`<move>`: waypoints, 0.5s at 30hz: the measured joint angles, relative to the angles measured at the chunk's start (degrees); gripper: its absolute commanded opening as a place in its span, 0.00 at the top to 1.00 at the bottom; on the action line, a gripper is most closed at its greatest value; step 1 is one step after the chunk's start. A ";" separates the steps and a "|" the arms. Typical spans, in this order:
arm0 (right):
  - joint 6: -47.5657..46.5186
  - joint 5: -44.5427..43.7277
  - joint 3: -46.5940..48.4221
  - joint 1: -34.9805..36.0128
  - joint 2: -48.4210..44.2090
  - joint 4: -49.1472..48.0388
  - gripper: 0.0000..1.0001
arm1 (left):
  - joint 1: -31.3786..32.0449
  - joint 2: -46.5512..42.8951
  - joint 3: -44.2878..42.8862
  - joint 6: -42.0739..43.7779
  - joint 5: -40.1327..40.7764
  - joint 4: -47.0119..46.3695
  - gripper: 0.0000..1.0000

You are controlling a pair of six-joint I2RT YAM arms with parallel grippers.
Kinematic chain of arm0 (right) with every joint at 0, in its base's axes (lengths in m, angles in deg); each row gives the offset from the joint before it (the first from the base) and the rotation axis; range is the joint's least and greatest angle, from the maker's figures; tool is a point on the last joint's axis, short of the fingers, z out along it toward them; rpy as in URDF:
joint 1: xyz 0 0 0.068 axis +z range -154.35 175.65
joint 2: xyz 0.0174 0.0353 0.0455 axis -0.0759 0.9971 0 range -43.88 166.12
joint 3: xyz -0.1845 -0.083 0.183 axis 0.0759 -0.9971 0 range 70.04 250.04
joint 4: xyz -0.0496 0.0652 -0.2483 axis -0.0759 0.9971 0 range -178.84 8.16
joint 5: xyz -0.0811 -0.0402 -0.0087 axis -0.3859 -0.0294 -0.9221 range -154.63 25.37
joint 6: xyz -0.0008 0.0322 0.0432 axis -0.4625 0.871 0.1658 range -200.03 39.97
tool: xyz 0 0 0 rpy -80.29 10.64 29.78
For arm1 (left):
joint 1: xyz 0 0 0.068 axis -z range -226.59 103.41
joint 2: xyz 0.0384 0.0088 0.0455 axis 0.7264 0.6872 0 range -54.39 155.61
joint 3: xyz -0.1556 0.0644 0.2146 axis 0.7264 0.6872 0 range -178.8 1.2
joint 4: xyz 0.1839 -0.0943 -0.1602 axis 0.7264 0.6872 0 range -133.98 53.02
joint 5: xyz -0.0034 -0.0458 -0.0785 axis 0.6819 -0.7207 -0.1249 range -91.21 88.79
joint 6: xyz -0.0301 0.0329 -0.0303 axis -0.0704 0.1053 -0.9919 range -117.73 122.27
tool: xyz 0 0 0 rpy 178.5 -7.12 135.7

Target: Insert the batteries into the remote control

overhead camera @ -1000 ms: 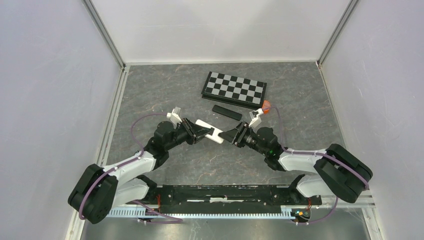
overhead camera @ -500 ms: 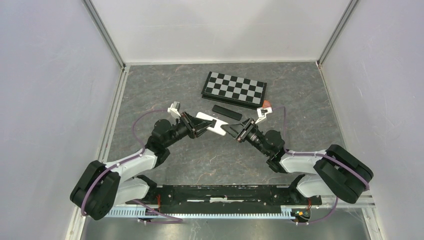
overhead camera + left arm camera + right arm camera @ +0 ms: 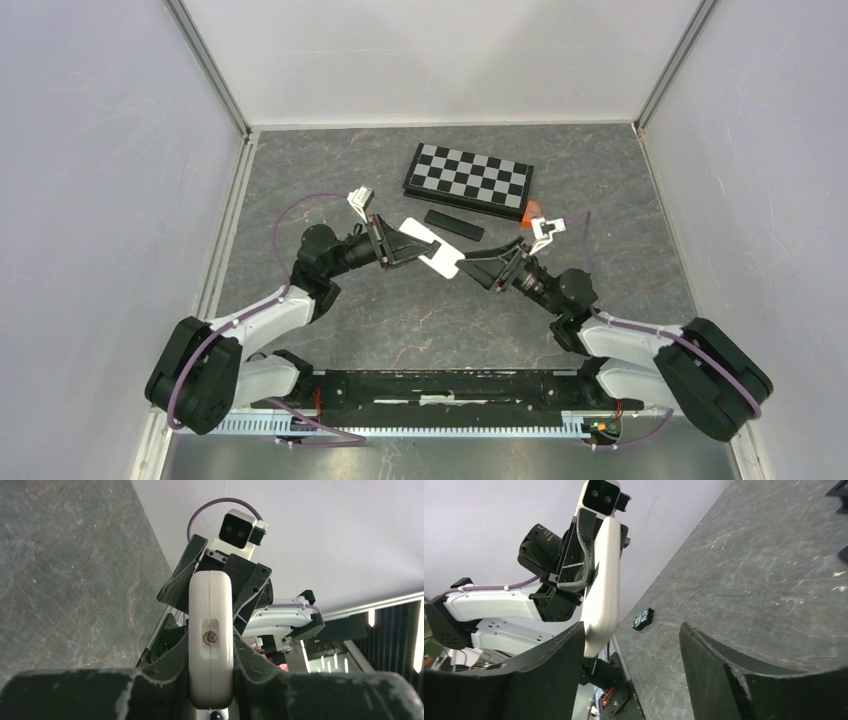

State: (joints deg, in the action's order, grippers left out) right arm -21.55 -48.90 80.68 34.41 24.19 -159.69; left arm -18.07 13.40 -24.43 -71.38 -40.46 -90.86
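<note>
A white remote control is held off the table, clamped at its middle by my left gripper. In the left wrist view the remote stands on edge between the two dark fingers of my left gripper, with a small round screw facing the camera. My right gripper faces the remote's free end. Its jaws are open in the right wrist view, and the remote lies against the inner side of its left finger. No batteries show clearly in any view.
A slim black bar lies behind the remote, in front of a folded chessboard. A small orange thing sits by the right wrist. A small dark piece with blue-white marks lies near the table's edge. Walls enclose three sides.
The left gripper has swung the remote up and toward the back. The right arm has drawn back to the right, and its jaws narrowed, then spread wider.
</note>
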 measured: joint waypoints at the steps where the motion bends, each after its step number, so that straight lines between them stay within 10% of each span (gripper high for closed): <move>1: -1.38 1.14 -0.44 -0.94 -1.68 1.25 0.15 | -0.85 0.00 -0.04 0.02 -1.49 -0.94 0.98; 15: -17.03 13.73 4.63 -2.89 -11.78 17.84 0.12 | -3.65 1.18 -2.97 0.72 -12.68 -7.76 0.98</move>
State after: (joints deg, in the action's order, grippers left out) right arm -38.58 -35.18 85.31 31.53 12.41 -141.85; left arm -21.73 14.58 -27.40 -70.66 -53.14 -98.62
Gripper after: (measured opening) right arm 0.930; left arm 0.280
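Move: The remote control is still pinched in my left hand, its middle practically at the fingertips. From my right hand, the remote's middle lies about 6 cm to the left, 3 cm ahead and some 2 cm higher. Down on the table, 21 cm below my right hand, the black strip sits roughly 16 cm ahead and 2 cm left; the orange disc is about 19 cm ahead and 15 cm right. I spread my right fingers from part-open to nearly fully open beside the remote's near end. That hand backs off about 2 cm and rises a little, swinging first right, away from the remote, then left again, while its fingertips tilt up some 15 degrees. My left hand keeps its hold, lifting the remote about 3 cm, drawing slightly back and turning some 10 degrees clockwise, forward side tipping up. ##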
